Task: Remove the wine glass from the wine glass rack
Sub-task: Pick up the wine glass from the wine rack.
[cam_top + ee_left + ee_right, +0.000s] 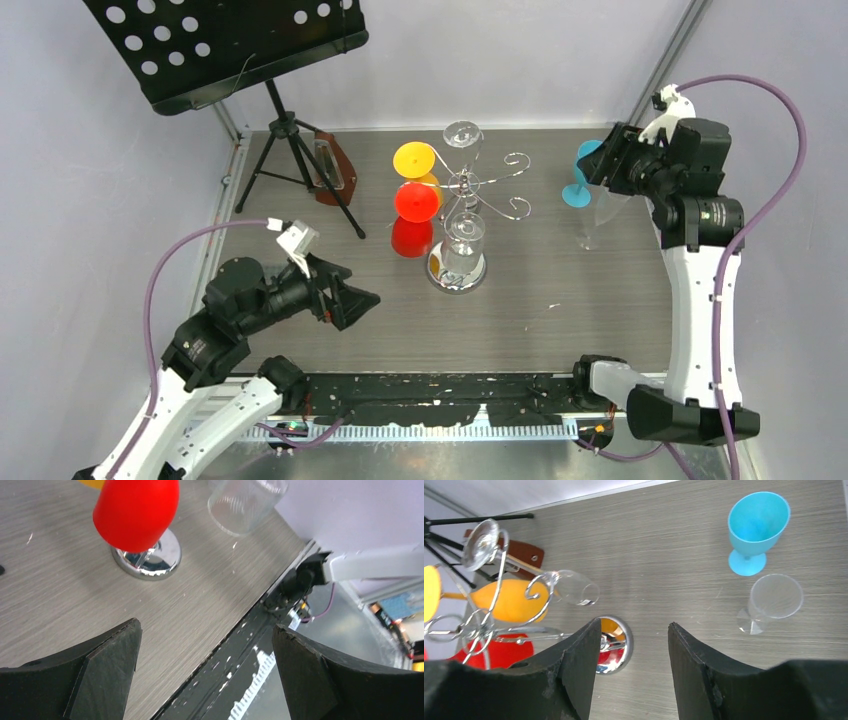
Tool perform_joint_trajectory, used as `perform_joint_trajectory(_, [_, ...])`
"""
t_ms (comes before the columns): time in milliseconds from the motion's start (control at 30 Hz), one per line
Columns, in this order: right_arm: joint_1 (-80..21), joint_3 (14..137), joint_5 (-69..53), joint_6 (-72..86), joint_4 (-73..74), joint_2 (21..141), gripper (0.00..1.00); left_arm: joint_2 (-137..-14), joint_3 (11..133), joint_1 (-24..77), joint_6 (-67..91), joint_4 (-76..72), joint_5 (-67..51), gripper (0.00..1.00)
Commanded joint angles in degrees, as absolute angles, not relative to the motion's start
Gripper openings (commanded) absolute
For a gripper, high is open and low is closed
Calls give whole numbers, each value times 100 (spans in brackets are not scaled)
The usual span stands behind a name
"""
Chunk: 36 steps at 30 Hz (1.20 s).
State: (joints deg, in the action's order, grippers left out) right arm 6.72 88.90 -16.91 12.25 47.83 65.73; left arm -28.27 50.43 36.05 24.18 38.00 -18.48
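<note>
The chrome wine glass rack [445,283] stands mid-table, with scroll arms over a round mirror base. Several glasses hang on it: a yellow-orange one [415,158], a red one [414,202], a clear one at the back [462,135] and a clear one at the front [465,238]. My left gripper [362,290] is open and empty, left of the base; its view shows the red bowl [136,512] and the base [150,562]. My right gripper [592,165] is open and empty at the far right. Its view shows the rack [484,625] and a clear hanging glass [571,587].
A blue glass [756,527] and a clear glass [771,600] stand on the table at the right, under my right gripper. A black tripod music stand [225,45] and a brown object [335,170] are at the back left. The table's near edge [235,630] lies under my left gripper.
</note>
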Motion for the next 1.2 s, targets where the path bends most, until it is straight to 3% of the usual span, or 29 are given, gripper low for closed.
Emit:
perform_joint_trajectory(0, [519, 8658, -2170, 1518, 4275, 6047, 58, -3172, 5602, 3618, 3015, 3167, -1688, 100])
perform_joint_trajectory(533, [-266, 8304, -2039, 1285, 4052, 5193, 61, -4772, 6354, 3281, 4621, 1825, -1985, 99])
perform_joint_trajectory(933, [-818, 8298, -1377, 836, 4136, 4988, 62, -5537, 6384, 3006, 5111, 1239, -2416, 79])
perform_joint_trajectory(1167, [-930, 8170, -1268, 774, 4092, 4872, 62, -5821, 6509, 2964, 5210, 1145, -2600, 61])
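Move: The red wine glass, hanging upside down by its foot, has its middle about 14 cm ahead of my left hand, 10 cm to the right and roughly level. The yellow glass hangs some 7 cm farther out than the red one, and the near clear glass about 8 cm to the right of it and 3 cm nearer me. From my empty right hand the red glass lies about 33 cm left, 6 cm back and 9 cm below. I carry my left hand about 11 cm forward and 7 cm right to the red glass, climbing some 8 cm early and easing down slightly, while rolling it roughly 25 degrees counter-clockwise as I look along its fingers. Near the foot and stem I close the wide-open fingers by about a third. My right hand draws back, left and a little up from the set-down glasses, its fingers tipping up and swinging left. ##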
